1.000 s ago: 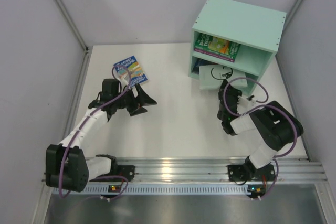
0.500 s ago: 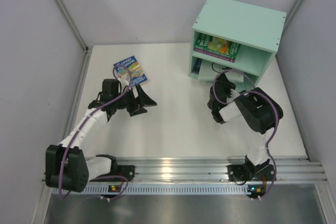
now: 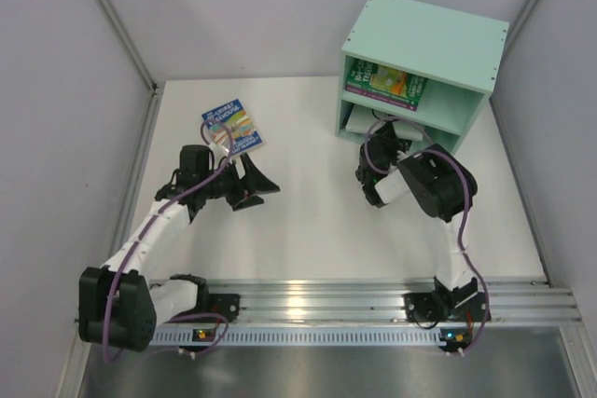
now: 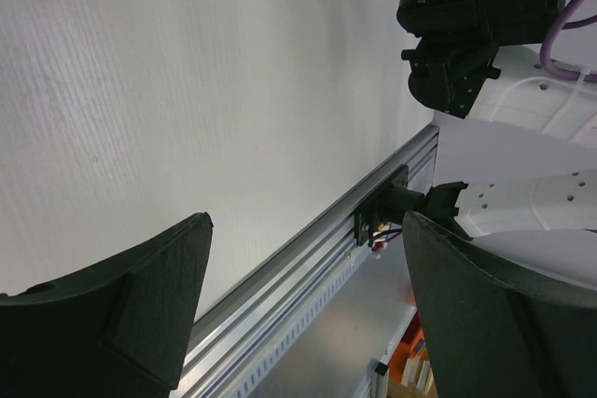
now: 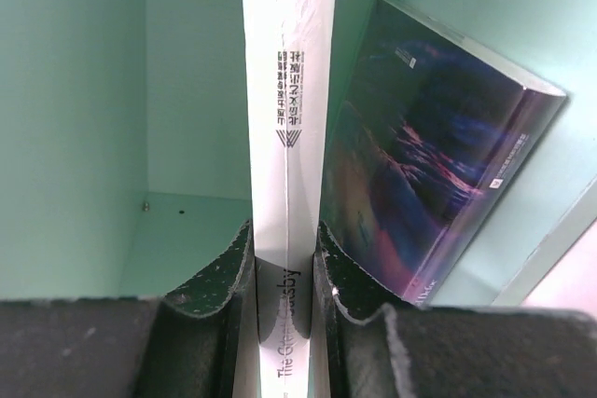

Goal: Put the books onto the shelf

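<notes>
The mint-green shelf (image 3: 424,48) stands at the back right. A green book (image 3: 384,81) lies in its upper compartment. My right gripper (image 3: 370,140) is at the mouth of the lower compartment, shut on a white-spined book (image 5: 284,90) held flat, spine toward the camera, between the pads (image 5: 224,267). A dark blue-purple book (image 5: 438,156) lies flat on the shelf floor below it. A blue book with a yellow picture (image 3: 233,126) lies flat on the table at back left. My left gripper (image 3: 256,182) hangs open in front of it, with nothing between its fingers (image 4: 112,314).
The white table (image 3: 308,221) is boxed in by grey walls on the left, back and right. An aluminium rail (image 3: 326,300) with both arm bases runs along the near edge, and it shows in the left wrist view (image 4: 308,258).
My right arm has swung left and toward the shelf, bringing the white-spined book into the lower compartment's opening. The left arm has shifted only slightly.
</notes>
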You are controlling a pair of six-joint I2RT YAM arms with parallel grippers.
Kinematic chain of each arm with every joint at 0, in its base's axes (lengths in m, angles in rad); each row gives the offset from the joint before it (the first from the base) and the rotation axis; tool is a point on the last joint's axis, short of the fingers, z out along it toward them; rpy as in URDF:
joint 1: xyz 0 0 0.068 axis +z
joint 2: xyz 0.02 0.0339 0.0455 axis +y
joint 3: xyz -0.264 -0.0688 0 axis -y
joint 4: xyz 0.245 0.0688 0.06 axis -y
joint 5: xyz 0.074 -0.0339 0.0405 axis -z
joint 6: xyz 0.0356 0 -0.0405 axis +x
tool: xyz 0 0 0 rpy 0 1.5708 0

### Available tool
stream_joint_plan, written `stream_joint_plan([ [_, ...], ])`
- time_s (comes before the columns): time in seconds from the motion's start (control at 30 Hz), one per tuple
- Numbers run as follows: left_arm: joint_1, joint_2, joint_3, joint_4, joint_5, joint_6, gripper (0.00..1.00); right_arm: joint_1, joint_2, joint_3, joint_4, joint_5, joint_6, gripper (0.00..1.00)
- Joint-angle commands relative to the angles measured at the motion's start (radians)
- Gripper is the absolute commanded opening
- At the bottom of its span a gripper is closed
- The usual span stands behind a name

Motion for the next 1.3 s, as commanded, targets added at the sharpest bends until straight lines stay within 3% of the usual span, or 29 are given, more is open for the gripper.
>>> stream_joint_plan([
  [0.0, 0.003, -0.022, -0.012, 0.043, 0.031, 0.007, 0.88, 0.005, 0.011, 0.076, 0.303, 0.071, 0.048, 0.00],
  [0.3, 0.001, -0.048, 0.003, 0.021, 0.028, 0.021, 0.88, -0.011, 0.070, 0.154, 0.306, 0.039, 0.001, 0.02],
  [0.37, 0.001, -0.053, 0.018, 0.006, 0.008, 0.039, 0.88, -0.011, 0.076, 0.164, 0.306, 0.030, 0.008, 0.08],
  [0.4, 0.001, -0.051, 0.025, -0.011, -0.001, 0.044, 0.88, -0.009, 0.076, 0.162, 0.306, 0.025, 0.008, 0.16],
  [0.53, 0.001, -0.042, 0.046, -0.016, 0.003, 0.042, 0.87, -0.009, 0.060, 0.151, 0.295, 0.021, -0.010, 0.33],
  [0.8, 0.001, -0.044, 0.058, -0.011, 0.005, 0.042, 0.87, -0.001, 0.025, 0.130, 0.208, 0.001, 0.085, 0.48],
  [1.0, 0.001, -0.057, 0.060, -0.028, -0.010, 0.047, 0.86, 0.000, -0.013, 0.134, -0.019, -0.035, 0.220, 0.65],
  [1.17, 0.001, -0.061, 0.061, -0.034, -0.017, 0.052, 0.86, 0.000, -0.025, 0.130, -0.065, -0.102, 0.243, 0.73],
  [1.27, 0.001, -0.065, 0.061, -0.035, -0.015, 0.052, 0.86, -0.007, -0.041, 0.122, -0.177, -0.165, 0.322, 0.73],
])
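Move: The right hand already pinches the white book by its spine, its place being on top of the dark book in the lower compartment. The dark book's middle lies about 8 cm ahead of this hand, 4 cm left and 5 cm below. The bookcase's left wall is some 15 cm left and 5 cm ahead. The green book on the upper shelf is about 7 cm ahead, 4 cm left and 12 cm higher. From the idle left hand the dark book is roughly 31 cm ahead, 30 cm right and 10 cm lower. Forward by about 2 cm with a slight dip, the right hand pushes the white book deeper into the lower compartment over the dark book. It then stops advancing and opens its fingers wide, edging up a little and back down while drifting left and rolling some 10 degrees, left side rising. The upper finger comes off; the lower one stays against the book's underside. ##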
